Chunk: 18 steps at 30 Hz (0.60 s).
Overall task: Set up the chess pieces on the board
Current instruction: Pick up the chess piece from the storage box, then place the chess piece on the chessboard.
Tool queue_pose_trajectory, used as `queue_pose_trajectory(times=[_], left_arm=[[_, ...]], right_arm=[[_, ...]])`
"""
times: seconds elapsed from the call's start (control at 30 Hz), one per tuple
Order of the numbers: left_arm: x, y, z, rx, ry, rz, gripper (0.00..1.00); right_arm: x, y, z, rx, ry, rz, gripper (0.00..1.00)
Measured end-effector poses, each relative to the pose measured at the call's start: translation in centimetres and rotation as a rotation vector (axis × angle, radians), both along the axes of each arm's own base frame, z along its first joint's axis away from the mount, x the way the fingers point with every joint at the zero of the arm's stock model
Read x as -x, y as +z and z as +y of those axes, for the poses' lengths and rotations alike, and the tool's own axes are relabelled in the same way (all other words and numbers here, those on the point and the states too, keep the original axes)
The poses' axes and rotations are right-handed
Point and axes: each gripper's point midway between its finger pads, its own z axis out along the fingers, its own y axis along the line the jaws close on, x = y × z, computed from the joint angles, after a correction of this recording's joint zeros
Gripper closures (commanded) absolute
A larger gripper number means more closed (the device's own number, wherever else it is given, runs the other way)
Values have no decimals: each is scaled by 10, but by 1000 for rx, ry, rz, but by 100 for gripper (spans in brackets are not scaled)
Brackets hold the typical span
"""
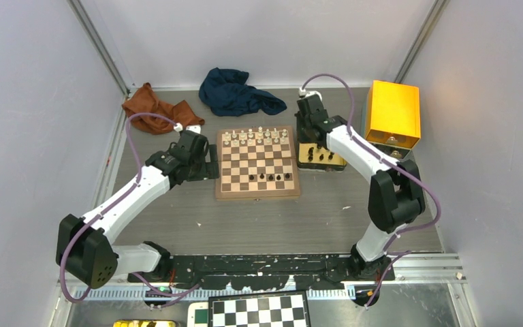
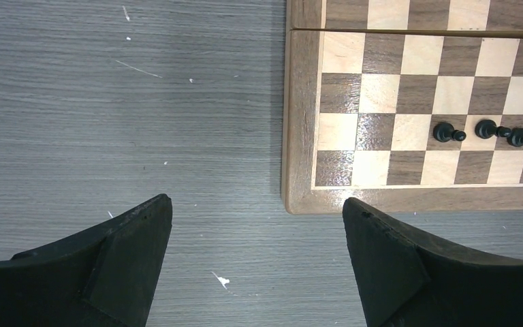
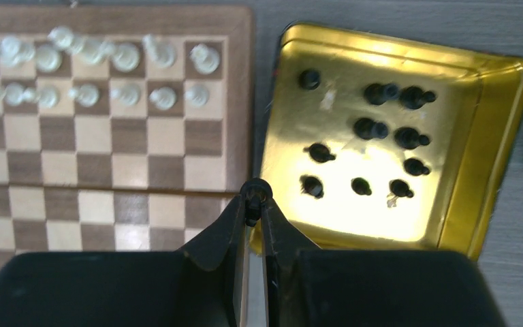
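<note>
The wooden board (image 1: 257, 165) lies mid-table, with white pieces (image 1: 255, 136) on its two far rows and several black chess pieces (image 1: 274, 177) in a row near its front. My right gripper (image 3: 255, 201) is shut on one small black chess piece (image 3: 254, 194), held above the gap between the board's edge (image 3: 242, 102) and the gold tin tray (image 3: 473, 146). Several more black pieces (image 3: 381, 129) stand in that tray. My left gripper (image 2: 255, 221) is open and empty over bare table beside the board's corner (image 2: 299, 197), with black pieces (image 2: 490, 131) visible on the squares.
An orange box (image 1: 393, 114) sits at the far right behind the tray. A dark blue cloth (image 1: 238, 92) and a brown cloth (image 1: 155, 110) lie at the back. A black-and-white checkered board (image 1: 259, 310) lies below the arm bases.
</note>
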Motion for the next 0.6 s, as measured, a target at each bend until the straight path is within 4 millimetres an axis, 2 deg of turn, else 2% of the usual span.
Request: queue_pose_trajectory(times=[0.37,0.6], left_arm=[[4,-3,-1,19,2,7,5],[5,-4,-2,29,7,11,5]], right_arm=[[90,-1,54,31,171,33,94],[126,-10,67,33,201,58,95]])
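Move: The right hand already holds a black chess piece over the gap between board and tray. The board's near right corner square, its likely place, is about 14 cm back, 4 cm left and 11 cm down. The nearest black pawn stands one square, some 3 cm, farther out than that square. The storage tray's middle is roughly 3 cm ahead and 9 cm right of the hand. From the left hand, that corner square lies some 29 cm right and 1 cm back. Still pinching the black piece between its nearly shut fingertips, the right hand swings back some 12 cm and left about 7 cm, away from the storage tray and in over the near right corner of the board. It stays nearly level, slowing and just starting to sink at the end, while the hand turns some 10 degrees counter-clockwise. ##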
